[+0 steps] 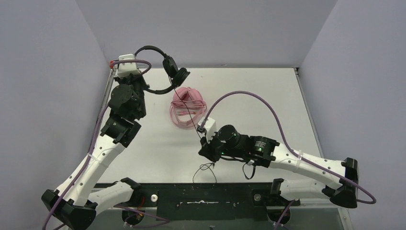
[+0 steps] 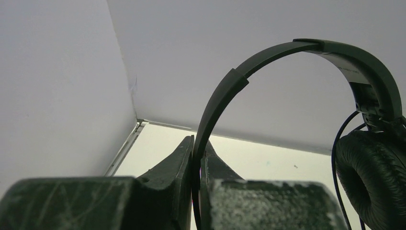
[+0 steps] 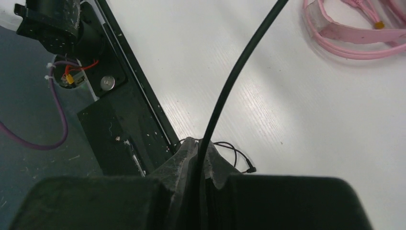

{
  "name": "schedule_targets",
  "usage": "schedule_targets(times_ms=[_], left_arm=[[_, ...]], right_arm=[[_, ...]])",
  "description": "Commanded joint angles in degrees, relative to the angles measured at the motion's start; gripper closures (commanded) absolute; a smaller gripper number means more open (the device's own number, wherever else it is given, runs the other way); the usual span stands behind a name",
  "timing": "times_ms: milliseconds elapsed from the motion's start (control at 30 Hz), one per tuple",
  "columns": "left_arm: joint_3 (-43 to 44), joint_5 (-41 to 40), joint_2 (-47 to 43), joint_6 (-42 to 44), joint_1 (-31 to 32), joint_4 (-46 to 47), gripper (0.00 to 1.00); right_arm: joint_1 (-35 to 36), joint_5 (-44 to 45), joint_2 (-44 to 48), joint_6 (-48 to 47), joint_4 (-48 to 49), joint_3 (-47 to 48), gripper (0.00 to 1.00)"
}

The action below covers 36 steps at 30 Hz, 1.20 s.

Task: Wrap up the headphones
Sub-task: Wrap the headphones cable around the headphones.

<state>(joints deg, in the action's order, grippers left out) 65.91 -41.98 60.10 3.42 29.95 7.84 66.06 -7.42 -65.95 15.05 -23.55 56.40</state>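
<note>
The black headphones (image 1: 165,62) hang in the air at the back left. My left gripper (image 1: 140,73) is shut on their headband (image 2: 268,55), which passes between the left gripper's (image 2: 197,148) tips; one padded ear cup (image 2: 371,175) hangs at the right. Their thin black cable (image 3: 239,67) runs down over the pink headphones (image 1: 187,106) to my right gripper (image 1: 206,151), which is shut on it near the table's middle. In the right wrist view the cable enters the right gripper (image 3: 200,148), and its loose end with the plug (image 3: 250,169) lies on the table. The pink headphones (image 3: 354,33) lie flat among their pink cable.
A black mounting plate (image 1: 206,196) with both arm bases runs along the near edge. Grey walls close the back and both sides, and the left arm stands close to the left one. Purple arm cables (image 1: 258,100) arc over the table.
</note>
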Motion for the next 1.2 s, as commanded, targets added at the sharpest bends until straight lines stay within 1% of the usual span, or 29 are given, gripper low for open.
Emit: schedule_targets(times_ms=[0, 133, 233, 333, 433, 567, 667, 733, 833, 900, 967, 1167], left_arm=[[-0.3, 2.9, -1.5, 3.1, -0.5, 1.6, 1.0], [-0.5, 6.0, 0.5, 3.6, -0.4, -2.4, 1.0], [-2.7, 8.7, 0.5, 3.6, -0.1, -5.0, 1.0], [-4.8, 9.5, 0.1, 4.9, 1.2, -7.2, 1.0], [-6.3, 8.4, 0.1, 7.0, 4.5, -9.9, 1.0], [-7.0, 6.4, 0.7, 8.9, 10.2, -12.0, 1.0], [-7.8, 6.5, 0.6, 8.6, 13.9, -13.7, 1.0], [-8.3, 7.0, -0.3, 7.2, 15.2, -15.7, 1.0], [-9.8, 9.5, -3.1, 5.6, 16.4, -17.6, 1.0], [-11.0, 11.7, -5.5, 4.5, 16.9, -19.1, 1.0], [-11.9, 14.3, -7.8, 3.1, 17.2, -20.9, 1.0], [-12.7, 27.7, -13.4, 0.6, 17.4, -24.8, 1.0]], right_arm=[[1.0, 3.1, 4.0, -1.8, -5.0, 5.5, 1.0], [3.5, 1.8, 2.5, -4.4, -6.8, 12.0, 1.0], [4.5, 4.4, 0.5, -8.2, -10.9, 19.6, 1.0], [4.5, 7.0, -1.0, -11.9, -13.6, 26.1, 1.0], [4.3, 8.9, -3.4, -15.4, -16.7, 32.7, 1.0], [4.1, 6.5, -7.9, -20.8, -19.9, 41.5, 1.0], [3.7, 5.4, -11.0, -23.9, -22.4, 46.8, 1.0], [2.8, 5.6, -12.6, -25.6, -24.2, 49.5, 1.0], [-1.4, 4.8, -13.3, -26.9, -25.0, 50.6, 1.0], [-6.1, 1.9, -12.8, -26.7, -24.2, 49.5, 1.0], [-8.9, -0.3, -11.8, -26.5, -22.6, 47.8, 1.0], [-15.1, -5.0, -10.9, -25.9, -19.4, 44.2, 1.0]])
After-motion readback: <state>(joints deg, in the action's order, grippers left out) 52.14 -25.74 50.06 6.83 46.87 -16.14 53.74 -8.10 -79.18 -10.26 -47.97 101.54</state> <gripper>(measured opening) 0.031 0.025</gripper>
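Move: The black headphones, held by the left hand with the cups out to its right, have their middle about 7 cm right of that hand, level and even with it. From the right hand, which holds their cable, that middle is some 24 cm ahead, 12 cm left and 20 cm higher. The pink headphones lie some 26 cm ahead of the right hand, 4 cm left and 18 cm below. Upward first, nearly 20 cm, then about 8 cm forward, the right hand carries the pinched cable up and past the headphones to their far side, tipping its fingers up about 25 degrees. The left hand keeps its grip on the headband and brings the headphones down to meet it, about 15 cm, also right and then back, turning clockwise and tipping down. ##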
